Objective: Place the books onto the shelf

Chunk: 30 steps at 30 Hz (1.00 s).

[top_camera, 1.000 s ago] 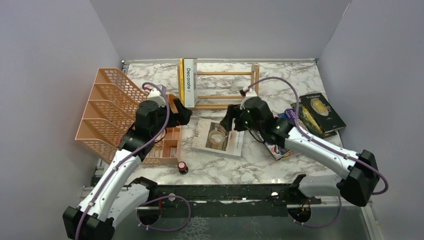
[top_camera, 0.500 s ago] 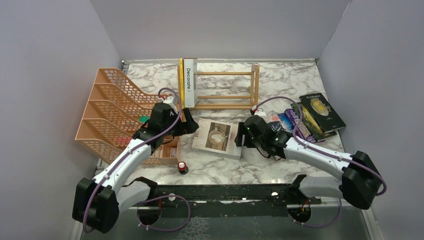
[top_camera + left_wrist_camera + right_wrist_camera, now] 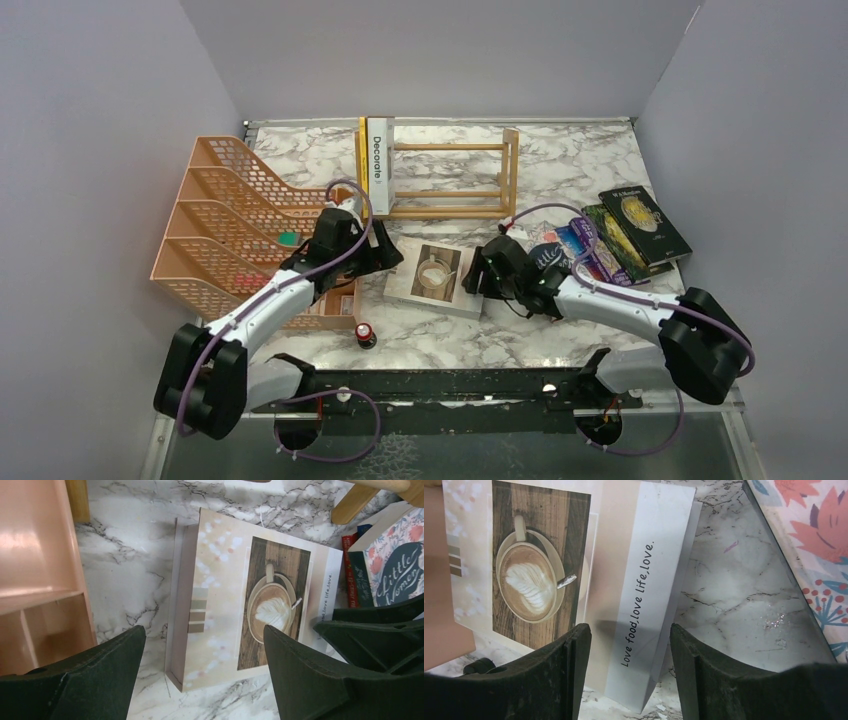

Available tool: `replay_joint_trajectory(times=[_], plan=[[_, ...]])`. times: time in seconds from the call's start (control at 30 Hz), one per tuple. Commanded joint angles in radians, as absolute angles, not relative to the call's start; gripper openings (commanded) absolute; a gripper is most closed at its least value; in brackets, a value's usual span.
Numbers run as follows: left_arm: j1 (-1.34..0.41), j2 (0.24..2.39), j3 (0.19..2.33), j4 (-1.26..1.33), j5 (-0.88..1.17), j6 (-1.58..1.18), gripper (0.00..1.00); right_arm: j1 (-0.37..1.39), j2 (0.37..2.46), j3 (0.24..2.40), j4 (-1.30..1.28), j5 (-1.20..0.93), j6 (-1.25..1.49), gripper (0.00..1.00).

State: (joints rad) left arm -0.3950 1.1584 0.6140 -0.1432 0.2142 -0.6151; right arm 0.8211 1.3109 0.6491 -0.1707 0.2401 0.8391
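Note:
A white book with a coffee-cup cover (image 3: 437,277) lies flat in the middle of the table. My left gripper (image 3: 385,255) hangs open over its left spine edge (image 3: 182,595), fingers either side (image 3: 202,635). At the book's right edge (image 3: 644,580), printed "Love food, love life, love.", my right gripper (image 3: 478,275) is open too, straddling it (image 3: 629,630). The light-wood shelf (image 3: 447,147) stands behind, holding a thin yellow book (image 3: 361,165) and the white "Decorate" book (image 3: 377,165) upright at its left end. More books lie stacked at the right: floral "Little Women" (image 3: 550,255) and a dark green one with gold (image 3: 645,222).
An orange mesh tiered tray (image 3: 220,220) stands at the left, with a small peach compartment box (image 3: 335,300) in front of it, close to my left arm. A small red-capped object (image 3: 366,333) sits near the front edge. Grey walls close in on both sides.
Both grippers have come down toward the coffee-cover book, the left from beside the tray, the right from near the shelf's right end. Both jaws have narrowed slightly.

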Motion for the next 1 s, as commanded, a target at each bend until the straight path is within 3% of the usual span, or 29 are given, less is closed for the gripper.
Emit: replay_joint_trajectory(times=[0.0,0.27,0.5,0.77,0.9,0.97], plan=[[-0.416,1.223,0.599,-0.079,0.226,-0.645,0.86,0.827,1.310,0.611,-0.096,0.223,0.907,0.63],[-0.454,1.333,0.614,-0.043,0.271,-0.658,0.69,0.827,1.299,0.588,-0.012,0.093,0.843,0.53],[-0.476,1.362,0.639,-0.049,0.278,-0.656,0.64,0.825,1.205,0.560,0.032,0.029,0.828,0.46],[-0.491,1.342,0.629,-0.051,0.249,-0.660,0.63,0.823,1.183,0.649,-0.138,0.084,0.885,0.25],[-0.491,1.307,0.631,-0.066,0.234,-0.662,0.63,0.816,1.204,0.661,-0.189,0.108,0.921,0.01],[-0.492,1.268,0.636,-0.083,0.229,-0.664,0.65,0.814,1.196,0.652,-0.192,0.127,0.931,0.01]])
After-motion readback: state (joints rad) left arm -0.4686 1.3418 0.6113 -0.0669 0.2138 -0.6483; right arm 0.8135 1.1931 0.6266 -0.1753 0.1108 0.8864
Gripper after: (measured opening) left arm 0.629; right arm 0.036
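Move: The coffee-cup book lies flat between my hands. Its middle is about 9 cm to the right of my left hand, roughly level fore and aft and 7 cm below. From my right hand it is about 7 cm left, 2 cm ahead and 3 cm below. From my left hand the wooden shelf is some 14 cm ahead and 9 cm right, and the red-capped bottle 13 cm back and 4 cm left. The Little Women book lies about 14 cm right and 3 cm ahead of my right hand. I lower my left hand about 5 cm and ease it right onto the book's left edge, partly closing its fingers to straddle that edge from above, then hold there. My right hand, already astride the right edge, works back and left about 2 cm, rolls its left side up some 10 degrees, then rises about 3 cm while its fingers shut at that edge. ##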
